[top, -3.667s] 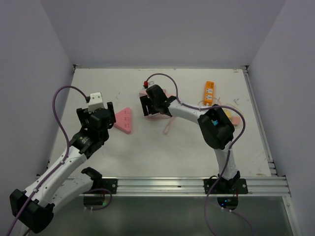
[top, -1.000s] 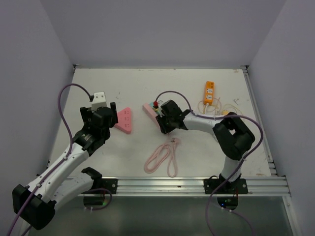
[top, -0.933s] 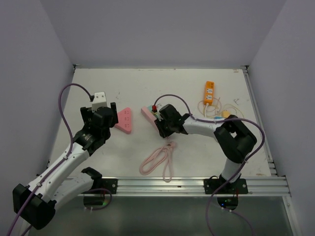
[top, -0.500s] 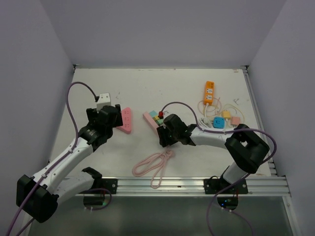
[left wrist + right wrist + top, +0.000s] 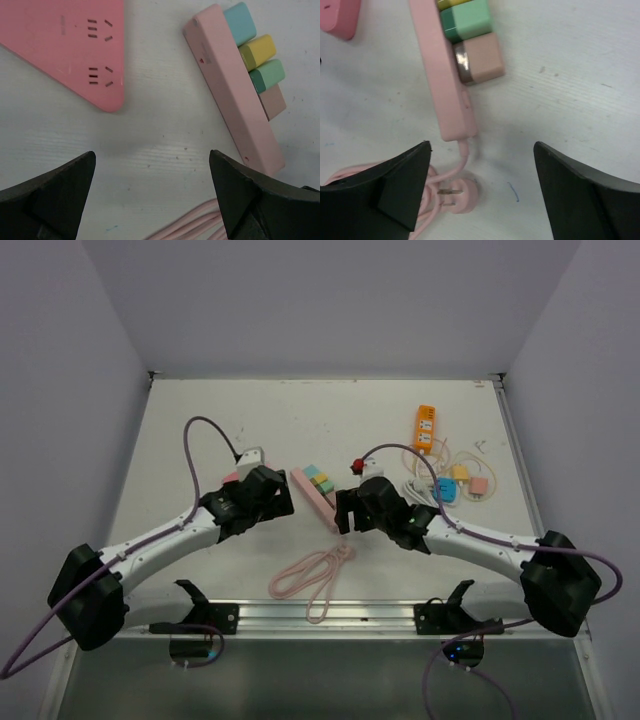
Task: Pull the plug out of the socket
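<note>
A long pink socket strip (image 5: 315,498) lies mid-table with several coloured plugs (image 5: 320,478) seated in its right side. The left wrist view shows them as teal (image 5: 243,22), yellow (image 5: 257,50), green (image 5: 267,75) and pink (image 5: 273,102) plugs on the strip (image 5: 235,95). My left gripper (image 5: 152,195) hangs open over bare table just left of the strip. My right gripper (image 5: 482,195) is open, nothing between its fingers, over the strip's near end (image 5: 442,85). The pink plug (image 5: 480,57) and green plug (image 5: 472,22) sit just beyond it.
The strip's own pink cable (image 5: 315,575) lies coiled near the front rail, its pronged plug (image 5: 457,195) loose on the table. A triangular pink socket (image 5: 75,45) lies left of the strip. An orange strip (image 5: 425,428) and small adapters (image 5: 455,480) sit at the right.
My right gripper has opened and let go of the strip after dragging it nearer. My left arm has swung right, over the triangular socket toward the strip. The cable coil slid nearer.
</note>
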Available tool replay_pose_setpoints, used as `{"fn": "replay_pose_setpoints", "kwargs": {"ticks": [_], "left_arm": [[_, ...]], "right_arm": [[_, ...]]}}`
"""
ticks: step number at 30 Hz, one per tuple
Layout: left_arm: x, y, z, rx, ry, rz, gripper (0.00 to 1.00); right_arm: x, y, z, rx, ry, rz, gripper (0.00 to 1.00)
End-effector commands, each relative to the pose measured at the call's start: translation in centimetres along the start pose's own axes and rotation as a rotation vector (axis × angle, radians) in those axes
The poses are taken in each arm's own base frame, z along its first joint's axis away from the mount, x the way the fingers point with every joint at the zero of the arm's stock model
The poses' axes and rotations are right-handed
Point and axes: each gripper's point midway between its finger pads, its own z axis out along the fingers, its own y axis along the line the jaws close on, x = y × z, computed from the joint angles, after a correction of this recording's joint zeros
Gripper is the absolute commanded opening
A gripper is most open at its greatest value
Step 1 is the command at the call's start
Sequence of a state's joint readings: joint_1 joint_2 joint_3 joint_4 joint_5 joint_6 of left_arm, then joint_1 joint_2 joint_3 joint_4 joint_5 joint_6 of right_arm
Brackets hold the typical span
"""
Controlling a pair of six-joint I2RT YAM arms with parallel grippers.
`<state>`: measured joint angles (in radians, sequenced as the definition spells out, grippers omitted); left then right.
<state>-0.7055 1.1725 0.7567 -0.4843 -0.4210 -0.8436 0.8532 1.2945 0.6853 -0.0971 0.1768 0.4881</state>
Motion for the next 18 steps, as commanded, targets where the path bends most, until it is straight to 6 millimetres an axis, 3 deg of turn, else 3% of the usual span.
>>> {"fn": "replay_pose_setpoints", "kwargs": {"ticks": [1, 3, 8, 15, 18], "left_arm": [[0.0, -4.1, 0.3, 0.05, 0.012, -0.147, 1.0], [0.5, -5.5, 0.4, 0.06, 0.012, -0.167, 1.0], [0.4, -8.6, 1.3, 0.052, -0.019, -0.179, 0.99], [2.4, -11.9, 3.3, 0.007, 0.006, -0.108, 0.97], [3.7, -12.2, 4.4, -0.047, 0.031, -0.056, 0.96]], "right_arm": [[-1.5, -4.0, -1.7, 0.203, -0.133, 0.082, 0.91], [-1.0, -5.6, -2.3, 0.269, -0.154, 0.105, 0.99], [-0.6, -8.1, -3.6, 0.357, -0.231, 0.16, 0.99], [-0.3, -8.3, -3.5, 0.345, -0.258, 0.176, 0.99], [-0.2, -8.2, -3.3, 0.342, -0.252, 0.171, 0.99]]}}
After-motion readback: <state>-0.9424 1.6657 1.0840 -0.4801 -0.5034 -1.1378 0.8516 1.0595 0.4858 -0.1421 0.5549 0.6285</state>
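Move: Ahead and to the right of the left hand, the pink socket strip's middle lies about 5 cm forward, 11 cm right and 9 cm below. From that hand the brown plug, nearest the cord end, is 6 cm ahead and 14 cm right; the pink triangular socket is 12 cm ahead and 7 cm left. From the right hand the brown plug is roughly 8 cm ahead, 4 cm left, 7 cm down; the pink cord's plug is 5 cm back, 1 cm left. Sweeping right by about 12 cm and sinking 3 cm or so, the left hand comes over the cord-end half of the pink strip, fingers still wide open and not yet gripping. Meanwhile the empty right hand clears away from the strip, about 9 cm to the right at nearly the same height, turning some 20 degrees clockwise and opening the rest of the way. ##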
